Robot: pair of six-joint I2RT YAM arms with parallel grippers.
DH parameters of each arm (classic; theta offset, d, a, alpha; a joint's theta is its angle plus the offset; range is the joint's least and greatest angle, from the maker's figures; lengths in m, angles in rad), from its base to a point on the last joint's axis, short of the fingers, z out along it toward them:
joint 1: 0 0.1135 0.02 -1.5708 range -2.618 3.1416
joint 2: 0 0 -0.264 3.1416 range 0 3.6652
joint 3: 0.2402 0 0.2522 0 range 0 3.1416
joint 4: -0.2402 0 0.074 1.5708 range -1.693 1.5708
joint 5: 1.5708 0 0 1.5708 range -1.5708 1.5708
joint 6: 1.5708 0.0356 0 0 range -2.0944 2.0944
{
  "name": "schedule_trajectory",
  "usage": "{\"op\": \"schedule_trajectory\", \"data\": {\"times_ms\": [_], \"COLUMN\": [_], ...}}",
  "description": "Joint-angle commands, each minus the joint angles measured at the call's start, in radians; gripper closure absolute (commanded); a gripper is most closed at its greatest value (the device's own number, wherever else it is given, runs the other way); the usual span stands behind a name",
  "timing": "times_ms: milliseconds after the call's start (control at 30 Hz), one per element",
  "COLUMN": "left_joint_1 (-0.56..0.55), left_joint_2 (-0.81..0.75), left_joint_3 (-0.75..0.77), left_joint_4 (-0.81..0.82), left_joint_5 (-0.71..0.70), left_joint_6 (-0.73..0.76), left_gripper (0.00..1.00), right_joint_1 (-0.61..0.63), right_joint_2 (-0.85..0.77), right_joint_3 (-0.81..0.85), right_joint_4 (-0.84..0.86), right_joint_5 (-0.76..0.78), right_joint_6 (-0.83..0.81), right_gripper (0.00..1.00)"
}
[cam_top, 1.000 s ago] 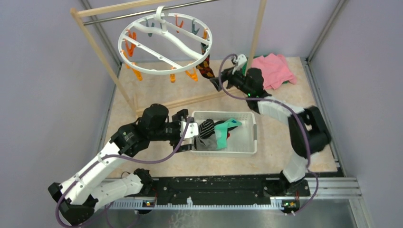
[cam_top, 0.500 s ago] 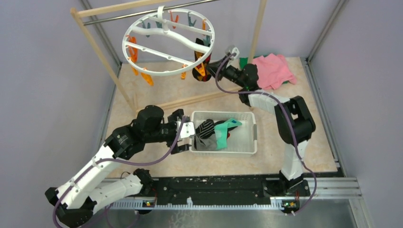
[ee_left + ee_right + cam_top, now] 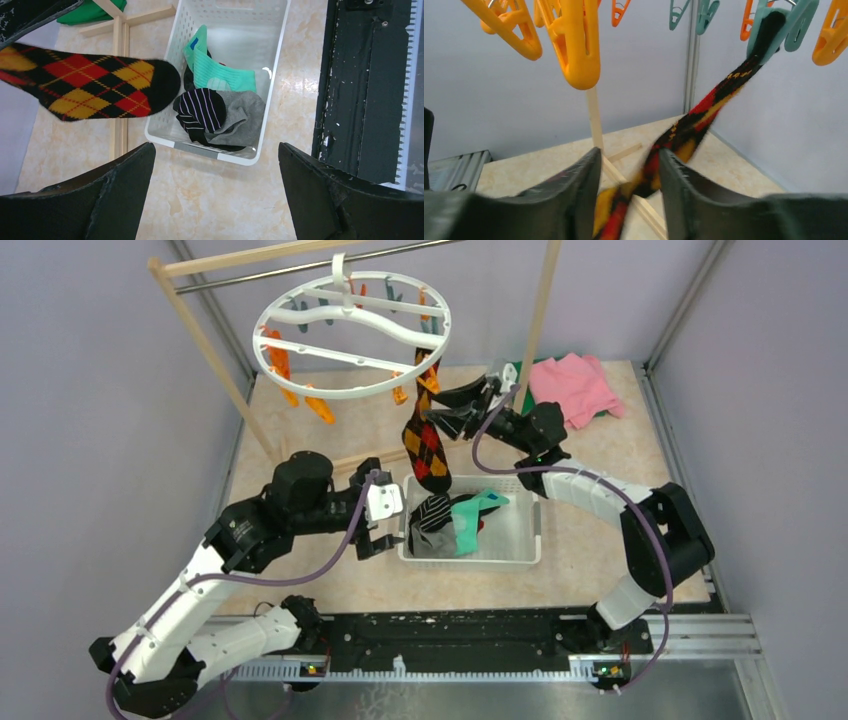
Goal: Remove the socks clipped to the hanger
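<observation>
The white ring hanger [image 3: 350,335] hangs from the rack's rod, with orange and teal clips around it. One red-black-orange argyle sock [image 3: 428,445] is held at its top by a teal clip [image 3: 774,30] and dangles over the basket's far edge. My right gripper [image 3: 448,410] is just right of this sock. In the right wrist view its fingers [image 3: 630,155] stand apart and the blurred sock [image 3: 694,120] runs across the gap, not pinched. My left gripper [image 3: 385,518] is wide open and empty beside the basket's left end. Striped [image 3: 202,110], grey [image 3: 245,112] and teal [image 3: 215,75] socks lie in the basket.
The white slotted basket [image 3: 530,525] sits mid-table. The wooden rack's post [image 3: 215,360] and floor bars [image 3: 120,75] stand behind it. A pink cloth [image 3: 575,385] and a green cloth [image 3: 90,11] lie at the back right. Grey walls enclose the table.
The hanger has swung and turned. The argyle sock, bunched at my right gripper before, now hangs full length. The right gripper shut, then parted again and is now higher. The left arm rose slightly.
</observation>
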Motion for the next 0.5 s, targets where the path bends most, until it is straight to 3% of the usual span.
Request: {"op": "schedule_trajectory", "data": {"times_ms": [0,33,100,200,333,467], "left_joint_1": [0.005,0.005,0.005,0.005,0.005,0.005], "left_joint_2": [-0.001,-0.001,0.001,0.009,0.008,0.004], "left_joint_3": [0.048,0.052,0.062,0.080,0.100,0.113], "left_joint_4": [-0.027,-0.030,-0.032,-0.031,-0.032,-0.048], "left_joint_5": [0.024,0.027,0.035,0.041,0.036,0.042], "left_joint_6": [-0.007,-0.007,-0.006,-0.006,0.000,0.000], "left_gripper": [0.01,0.01,0.01,0.01,0.01,0.01], "right_joint_1": [0.003,0.000,-0.001,-0.010,-0.020,-0.020], "right_joint_2": [-0.042,-0.034,-0.010,0.045,0.115,0.177], "right_joint_3": [0.013,0.028,0.067,0.132,0.257,0.360], "right_joint_4": [-0.044,-0.065,-0.088,-0.131,-0.255,-0.341], "right_joint_5": [0.046,0.047,0.034,0.041,0.179,0.334], "right_joint_6": [0.011,0.015,0.017,0.001,-0.085,-0.182], "right_gripper": [0.48,0.39,0.33,0.34,0.45,0.33]}}
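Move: Right at the right hand's part-open fingers is the middle of the diamond-patterned sock, still drawn back from the blue-green peg, which sits about 11 cm ahead, 2 cm left and 8 cm above. The nearest orange peg hangs some 2 cm back, 2 cm left and 8 cm up; the basket's middle lies about 7 cm back, 6 cm right and 29 cm below. From the left hand the sock is roughly 17 cm ahead, 5 cm right and 3 cm higher. Letting the sock go, the right hand spreads its fingers from about a third to two thirds open, dips barely a centimetre and comes level again while reaching forward about 7 cm towards the blue-green peg and the sock's clipped top. The wrist swings about 10 degrees clockwise, bringing the peg nearly in line with the finger gap. ##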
